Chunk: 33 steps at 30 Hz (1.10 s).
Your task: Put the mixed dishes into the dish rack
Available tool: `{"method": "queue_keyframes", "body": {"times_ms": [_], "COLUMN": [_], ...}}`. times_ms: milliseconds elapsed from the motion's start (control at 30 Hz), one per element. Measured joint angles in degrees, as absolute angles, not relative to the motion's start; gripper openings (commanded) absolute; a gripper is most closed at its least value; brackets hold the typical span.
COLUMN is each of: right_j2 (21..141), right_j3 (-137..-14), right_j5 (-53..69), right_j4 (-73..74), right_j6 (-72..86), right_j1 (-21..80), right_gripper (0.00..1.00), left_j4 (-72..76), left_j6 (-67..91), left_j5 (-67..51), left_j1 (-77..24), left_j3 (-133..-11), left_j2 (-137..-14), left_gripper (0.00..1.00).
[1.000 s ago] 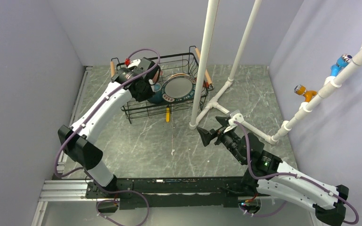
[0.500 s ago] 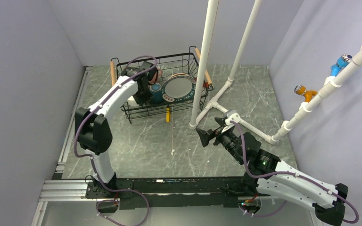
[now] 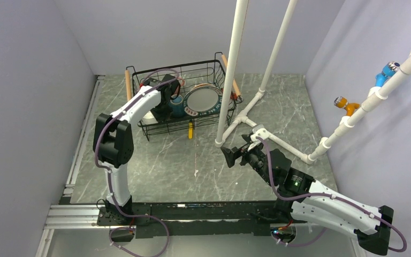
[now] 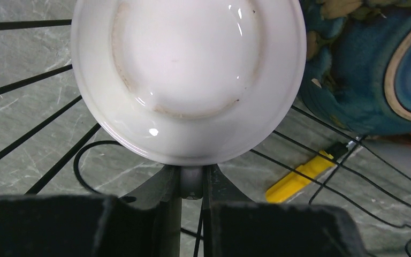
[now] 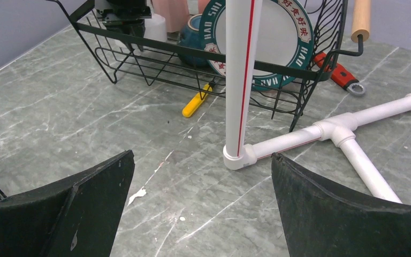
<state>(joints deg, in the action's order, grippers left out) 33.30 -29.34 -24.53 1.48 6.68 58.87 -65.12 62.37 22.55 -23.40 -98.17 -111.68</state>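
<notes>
The black wire dish rack (image 3: 203,65) stands at the back of the table. It holds the big plate with the dark patterned rim (image 3: 202,100), the dark-blue bowl (image 3: 177,105) and a pink mug (image 3: 175,83). My left gripper (image 3: 160,104) is down inside the rack's left end. In the left wrist view the gripper (image 4: 192,179) is shut on the handle of the white cup (image 4: 187,69), which stands upright just left of the bowl (image 4: 364,69). My right gripper (image 3: 234,154) is open and empty above the table; it also shows in the right wrist view (image 5: 202,155).
White PVC pipes (image 5: 239,80) rise from the table just in front of the rack's right end and run along the floor to the right. A yellow tool (image 5: 197,101) lies under the rack's front edge. A red-handled wrench (image 5: 337,72) lies by its right side.
My left arm has folded in, its elbow swinging right, and the gripper has gone lower into the rack's left end with the white cup. The right gripper has crept slightly left.
</notes>
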Motion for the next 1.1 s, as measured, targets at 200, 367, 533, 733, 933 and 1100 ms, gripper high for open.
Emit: {"method": "queue_keyframes", "body": {"times_ms": [200,367,533,733,933,1100], "right_j2": [33.4,33.4,33.4,33.4,33.4,33.4], "right_j3": [-29.3,-29.3,-29.3,-29.2,-29.2,-29.2], "right_j5": [-24.5,-24.6,-24.6,-24.6,-25.1,-25.3], "right_j4": [1.5,1.5,1.3,1.2,1.1,0.9], "right_j6": [6.8,7.1,7.1,7.1,7.1,7.1], "right_j1": [58.9,58.9,58.9,58.9,58.9,58.9], "right_gripper": [1.0,1.0,1.0,1.0,1.0,1.0], "left_j4": [-63.8,-63.4,-62.7,-61.8,-57.2,-53.7], "left_j6": [62.6,61.9,61.2,60.0,57.4,55.7], "left_j5": [22.6,23.1,22.4,20.0,15.9,12.7], "left_j1": [-23.3,-23.3,-23.3,-23.2,-22.5,-21.3], "left_j3": [-98.2,-98.9,-99.2,-98.8,-94.2,-90.6], "left_j2": [-114.7,-116.9,-117.2,-117.3,-117.3,-116.8], "left_gripper": [0.0,0.0,0.0,0.19,0.43,0.59]}}
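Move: The white cup, already held upside down by one handle, has its middle about 4 cm ahead and 4 cm left of the left hand; its spot on the rack floor lies directly beneath that middle, roughly 7 cm below the hand. The blue bowl stands about 8 cm ahead and 6 cm right, the left pink mug some 11 cm ahead and 6 cm left. From the right hand the spot is roughly 21 cm ahead, 30 cm left and 20 cm down. The white cup is lowered bottom-up by its handle, about 3 cm straight down between the near rail and the pink mugs, with a slight forward ease. The left hand then holds that height, drifting a little right and back. Its fingers open to about half and let go of the handle as it sinks another 4 cm around it, tilting some 10 degrees. ##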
